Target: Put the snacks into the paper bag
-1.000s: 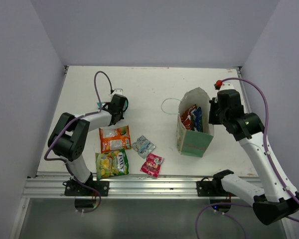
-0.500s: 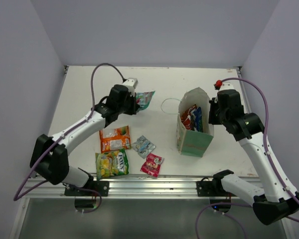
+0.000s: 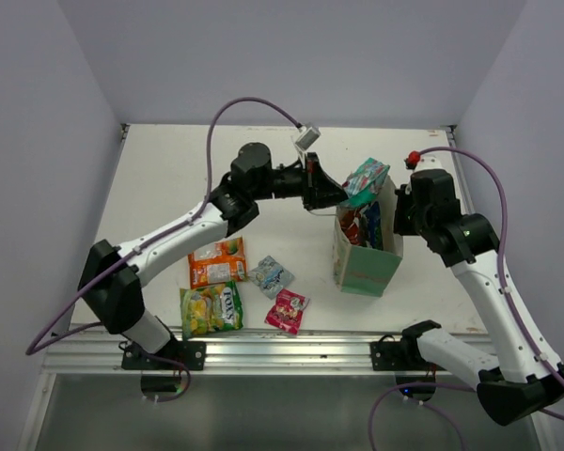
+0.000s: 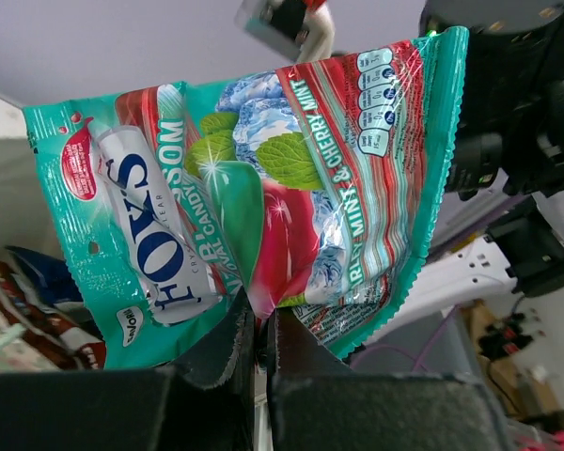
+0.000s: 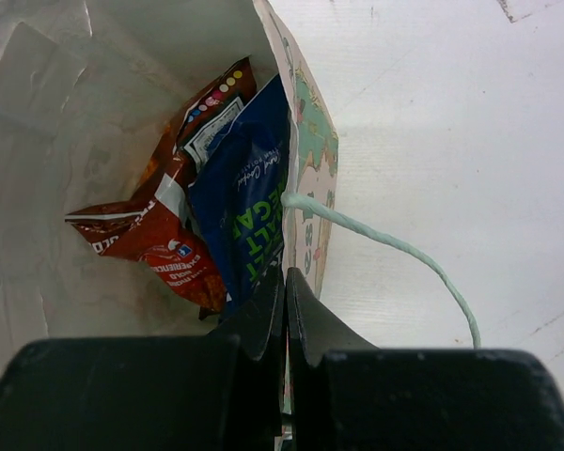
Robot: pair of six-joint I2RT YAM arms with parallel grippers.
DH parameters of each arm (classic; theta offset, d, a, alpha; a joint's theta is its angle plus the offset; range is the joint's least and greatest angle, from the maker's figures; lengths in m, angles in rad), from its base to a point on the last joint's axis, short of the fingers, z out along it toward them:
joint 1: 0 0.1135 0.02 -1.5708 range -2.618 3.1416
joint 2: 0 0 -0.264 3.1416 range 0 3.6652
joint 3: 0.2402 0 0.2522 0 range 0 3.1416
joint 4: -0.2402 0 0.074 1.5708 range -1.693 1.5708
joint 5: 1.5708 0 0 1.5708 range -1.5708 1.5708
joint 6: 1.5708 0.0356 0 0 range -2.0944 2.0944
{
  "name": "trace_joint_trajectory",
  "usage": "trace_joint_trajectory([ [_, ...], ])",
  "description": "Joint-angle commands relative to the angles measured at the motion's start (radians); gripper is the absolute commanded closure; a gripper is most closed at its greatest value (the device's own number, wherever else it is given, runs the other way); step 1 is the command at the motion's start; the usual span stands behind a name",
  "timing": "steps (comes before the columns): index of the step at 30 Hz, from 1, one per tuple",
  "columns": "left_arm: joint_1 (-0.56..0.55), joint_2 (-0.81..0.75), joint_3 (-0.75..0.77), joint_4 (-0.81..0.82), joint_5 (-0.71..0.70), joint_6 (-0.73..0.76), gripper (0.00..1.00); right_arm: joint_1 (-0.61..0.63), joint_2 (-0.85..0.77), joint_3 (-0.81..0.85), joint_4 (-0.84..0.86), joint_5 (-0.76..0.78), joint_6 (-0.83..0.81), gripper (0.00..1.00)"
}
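My left gripper (image 3: 341, 194) is shut on the bottom edge of a teal-green snack packet (image 3: 366, 178), which hangs over the open top of the paper bag (image 3: 368, 266). In the left wrist view the packet (image 4: 254, 188) fills the frame above the pinching gripper (image 4: 260, 324). My right gripper (image 5: 285, 282) is shut on the bag's side wall (image 5: 312, 160) at the rim. Inside lie a red packet (image 5: 160, 235) and a blue packet (image 5: 249, 197). On the table lie orange (image 3: 216, 261), yellow-green (image 3: 211, 308), silvery (image 3: 270, 275) and pink (image 3: 287, 311) snacks.
The bag's white string handle (image 5: 385, 244) trails over the table beside the bag. A red knob (image 3: 413, 157) sits on my right arm's wrist. Walls close the table on three sides, and a metal rail (image 3: 263, 349) runs along the near edge.
My left arm has swung from the left of the table to the right, carrying the teal packet up to the bag's mouth. The right arm and the bag have stayed put.
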Motion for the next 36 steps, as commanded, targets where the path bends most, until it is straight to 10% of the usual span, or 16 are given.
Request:
trace_joint_trajectory([
  [1, -0.03, 0.077, -0.041, 0.29, 0.162, -0.193, 1.0, 0.002, -0.026, 0.009, -0.012, -0.013, 0.017, 1.0],
  [8, -0.07, 0.127, -0.029, 0.197, 0.149, -0.167, 0.98, 0.002, -0.035, 0.008, -0.017, -0.01, 0.026, 1.0],
  [11, -0.07, 0.119, -0.012, 0.108, 0.112, -0.104, 0.34, 0.002, -0.041, -0.004, -0.018, -0.011, 0.032, 1.0],
  [14, -0.07, 0.073, 0.016, 0.007, 0.022, 0.0, 0.11, 0.002, -0.047, -0.012, -0.021, -0.011, 0.033, 1.0],
  [20, -0.071, -0.077, 0.04, -0.33, -0.407, 0.241, 0.07, 0.002, -0.049, -0.017, -0.02, -0.016, 0.037, 1.0],
  [25, -0.042, -0.191, -0.096, -0.635, -1.049, 0.247, 0.02, 0.002, -0.053, -0.017, -0.017, -0.016, 0.036, 1.0],
  [36, 0.137, -0.137, -0.503, -0.771, -1.172, 0.037, 0.0, 0.002, -0.055, -0.021, 0.003, -0.037, 0.033, 1.0],
])
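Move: My left hand holds the teal packet above the paper bag. The bag's mouth lies roughly 6 cm to the right of my fingers, 1 cm ahead and 11 cm below. The orange packet lies about 29 cm to my left hand's left, 2 cm ahead and 35 cm below, with the green packet some 12 cm behind the orange one. The bag's mouth is about 6 cm left of my right hand and level with it. My left hand sinks about 7 cm into the bag's mouth, edging right and a little back, and opens wide to let go of the teal packet. It lifts slightly, swings some 30 cm left and slightly forward and drops about 25 cm towards the orange packet, fingers staying open and turning from pointing right to down and forward. My right hand keeps its pinch on the bag's right rim. ##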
